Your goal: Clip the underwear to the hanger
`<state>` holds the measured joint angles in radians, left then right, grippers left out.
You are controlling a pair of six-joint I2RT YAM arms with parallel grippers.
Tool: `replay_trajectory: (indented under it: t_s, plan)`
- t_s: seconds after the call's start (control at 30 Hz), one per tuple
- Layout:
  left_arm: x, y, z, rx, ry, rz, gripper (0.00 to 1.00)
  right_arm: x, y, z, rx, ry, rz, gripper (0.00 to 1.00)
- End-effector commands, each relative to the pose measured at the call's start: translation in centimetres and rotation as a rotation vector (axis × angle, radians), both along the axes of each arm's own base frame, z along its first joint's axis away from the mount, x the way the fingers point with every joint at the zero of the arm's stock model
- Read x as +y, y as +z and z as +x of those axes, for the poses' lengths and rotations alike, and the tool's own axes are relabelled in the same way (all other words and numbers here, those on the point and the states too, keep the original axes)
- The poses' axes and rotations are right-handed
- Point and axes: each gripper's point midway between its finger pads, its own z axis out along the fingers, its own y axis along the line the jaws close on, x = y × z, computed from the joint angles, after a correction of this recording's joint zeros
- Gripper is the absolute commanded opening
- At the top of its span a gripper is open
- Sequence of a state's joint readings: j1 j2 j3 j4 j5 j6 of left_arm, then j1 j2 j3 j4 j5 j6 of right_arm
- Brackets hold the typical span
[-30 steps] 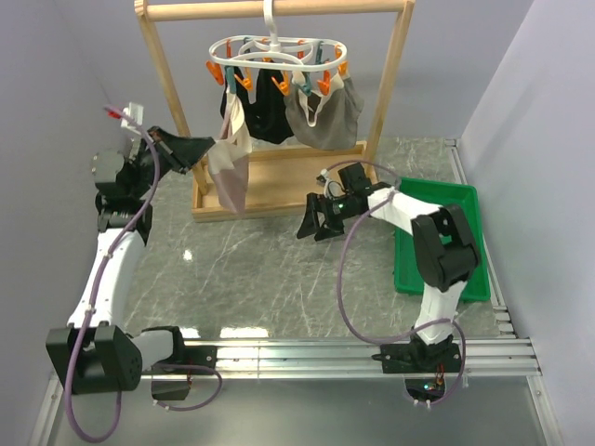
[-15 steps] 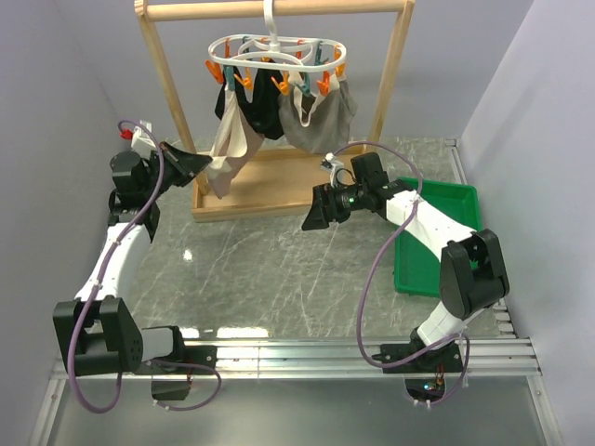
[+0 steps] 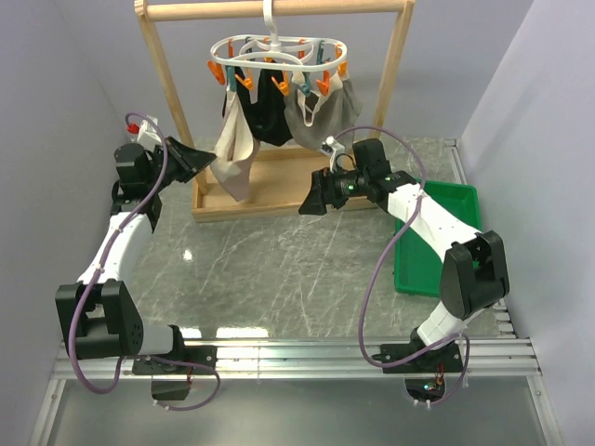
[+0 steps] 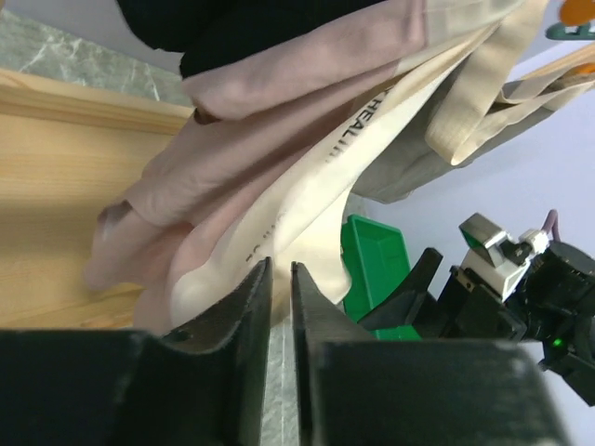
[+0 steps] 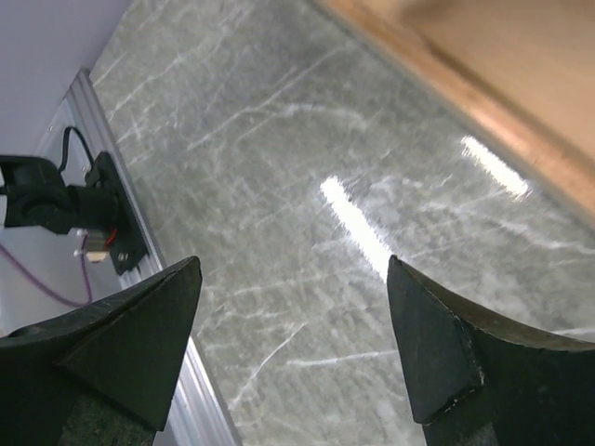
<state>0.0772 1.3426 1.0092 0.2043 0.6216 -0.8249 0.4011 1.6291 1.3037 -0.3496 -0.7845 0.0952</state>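
The white oval hanger with orange and teal pegs hangs from the rack's top bar. The pink-beige underwear dangles from pegs at its left end, its cream waistband running down towards the rack's base. My left gripper points at the underwear's lower left edge. In the left wrist view its jaws stand a narrow slit apart, with bare table showing through and the fabric just past the tips. My right gripper hovers over the table right of the underwear, wide open and empty.
A black garment and a grey-taupe garment hang from the same hanger. The wooden rack stands on a flat wooden base. A green tray sits at the right.
My left jaws have parted slightly from shut, and the underwear has swung back to hang under the hanger. My right arm has risen, still open.
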Motion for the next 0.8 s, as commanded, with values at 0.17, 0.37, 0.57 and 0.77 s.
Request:
replay_trajectory:
  t_s: [0.17,0.37,0.57,0.77]
  plan:
    - [0.0,3.0,1.3,-0.104,-0.021,0.065,0.36,1.6,5.0,4.5,-0.186,-0.078,0.089,0.83]
    - [0.2,3.2,1.9,-0.118,-0.016,0.08,0.37,2.2,6.5,7.2,-0.25,-0.159,0.122,0.79]
    - [-0.2,3.4,1.6,-0.138,-0.048,0.087,0.37,3.5,7.7,9.7,-0.29,-0.215,0.17,0.66]
    - [-1.2,4.4,0.4,-0.199,-0.124,0.118,0.48,4.0,8.5,10.3,-0.311,-0.227,0.194,0.65]
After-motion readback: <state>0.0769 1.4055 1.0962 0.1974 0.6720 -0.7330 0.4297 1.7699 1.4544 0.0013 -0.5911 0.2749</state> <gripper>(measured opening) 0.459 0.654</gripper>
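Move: The half-hung pink underwear has its middle about 5 cm ahead of the left hand and 7 cm to its right, nearly level; its teal clip is some 9 cm ahead, 5 cm right and 18 cm up, and the black underwear about 12 cm ahead, 13 cm right. From the right hand the pink underwear lies roughly 13 cm ahead, 18 cm left and 8 cm up, the gray underwear 20 cm ahead, 4 cm right, 14 cm up. Forward, with some rise and a drift to its left, the right hand travels about 11 cm in under the hanger towards the hanging pink underwear, fingertips tilting up and swinging clockwise, its wide-open jaws narrowing partway. The left hand almost stays put, easing a centimetre or two forward and up as its barely parted fingers spread to about half open and let the pink cloth's waistband edge come free. ##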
